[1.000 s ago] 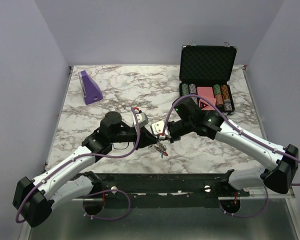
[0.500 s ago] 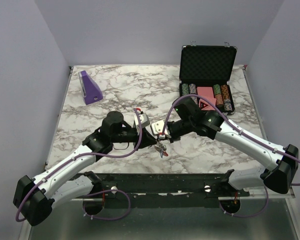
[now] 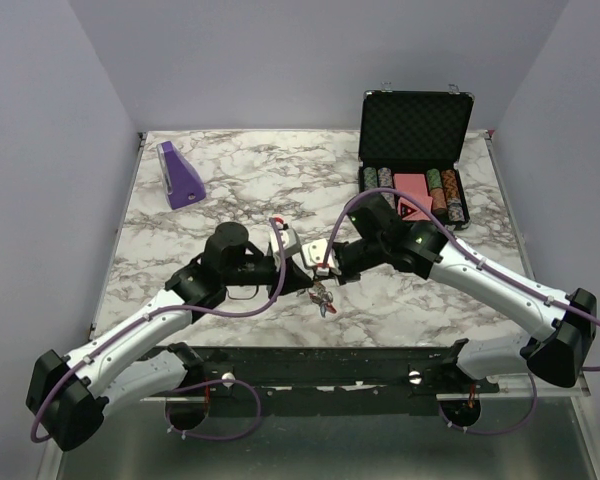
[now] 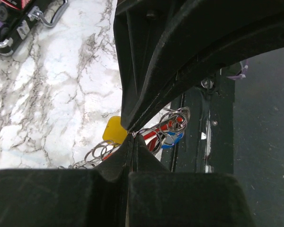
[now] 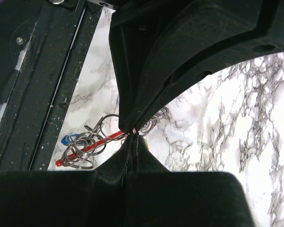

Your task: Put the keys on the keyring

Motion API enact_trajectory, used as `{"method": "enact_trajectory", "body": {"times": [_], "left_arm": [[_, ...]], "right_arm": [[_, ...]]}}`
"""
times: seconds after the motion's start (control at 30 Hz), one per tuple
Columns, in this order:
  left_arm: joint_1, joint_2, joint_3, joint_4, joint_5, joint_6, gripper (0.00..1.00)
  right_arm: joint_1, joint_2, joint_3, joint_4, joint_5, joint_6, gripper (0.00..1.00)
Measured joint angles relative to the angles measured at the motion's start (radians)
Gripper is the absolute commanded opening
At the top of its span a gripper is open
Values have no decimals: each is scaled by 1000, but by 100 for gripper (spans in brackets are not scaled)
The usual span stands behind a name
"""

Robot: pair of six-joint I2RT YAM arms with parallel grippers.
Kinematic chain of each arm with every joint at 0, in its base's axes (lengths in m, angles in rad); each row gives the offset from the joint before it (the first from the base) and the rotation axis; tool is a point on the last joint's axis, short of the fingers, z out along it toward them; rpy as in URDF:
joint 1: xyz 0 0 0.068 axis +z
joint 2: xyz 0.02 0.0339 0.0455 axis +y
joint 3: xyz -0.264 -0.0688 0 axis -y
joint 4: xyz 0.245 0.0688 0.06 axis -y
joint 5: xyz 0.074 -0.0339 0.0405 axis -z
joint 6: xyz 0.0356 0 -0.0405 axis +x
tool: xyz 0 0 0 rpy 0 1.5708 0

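Note:
The keyring [image 3: 323, 297] hangs as a small bunch between my two grippers, well above the marble near the front edge. My left gripper [image 3: 307, 281] is shut, pinching a thin wire ring at its tips [image 4: 132, 135]. In the left wrist view, a yellow key [image 4: 114, 128], the red crescent piece [image 4: 173, 124] and a blue key [image 4: 173, 140] dangle behind the jaws. My right gripper [image 3: 325, 277] is shut too, nipping a ring of the same bunch [image 5: 134, 133]. The red piece [image 5: 92, 142], a blue key [image 5: 70, 139] and looped rings [image 5: 80, 152] hang to the left in its view.
An open black case [image 3: 415, 125] with poker chips stands at the back right. A purple wedge-shaped object [image 3: 180, 175] stands at the back left. The black mounting rail [image 3: 340, 362] runs along the near table edge, below the bunch.
My left gripper has shut on a ring of the bunch and stayed in place. The right gripper has stayed shut and still.

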Motion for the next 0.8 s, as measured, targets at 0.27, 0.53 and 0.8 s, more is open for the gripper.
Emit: {"method": "enact_trajectory", "body": {"times": [0.27, 0.53, 0.8], "left_arm": [[0, -146, -103, 67, -66, 35, 0], [0, -324, -292, 253, -85, 87, 0], [0, -409, -447, 550, -93, 52, 0]], "right_arm": [[5, -5, -2, 57, -17, 53, 46], [-63, -71, -61, 220, -114, 275, 55], [-127, -196, -283, 546, -257, 538, 57]]}}
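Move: Both my hands are shut at almost the same spot on the thin wire of the keyring. The yellow key is about 1 cm ahead, 2 cm right and 2 cm below my left hand; from my right hand it is some 1 cm ahead, 2 cm below and level sideways. The tangle of rings hangs about 1 cm back, 2 cm right and 3 cm below my left hand, with the blue tag roughly 2 cm farther back and 2 cm lower than that tangle. I open my right fingers about halfway and let go, lifting that hand some 4.5 cm clear of the rings as its fingertips swing up towards level. My left hand keeps its shut pinch on the wire and draws the bunch about 3 cm left, easing a little back and up while rolling some 25 degrees and bringing its fingers up to level. ##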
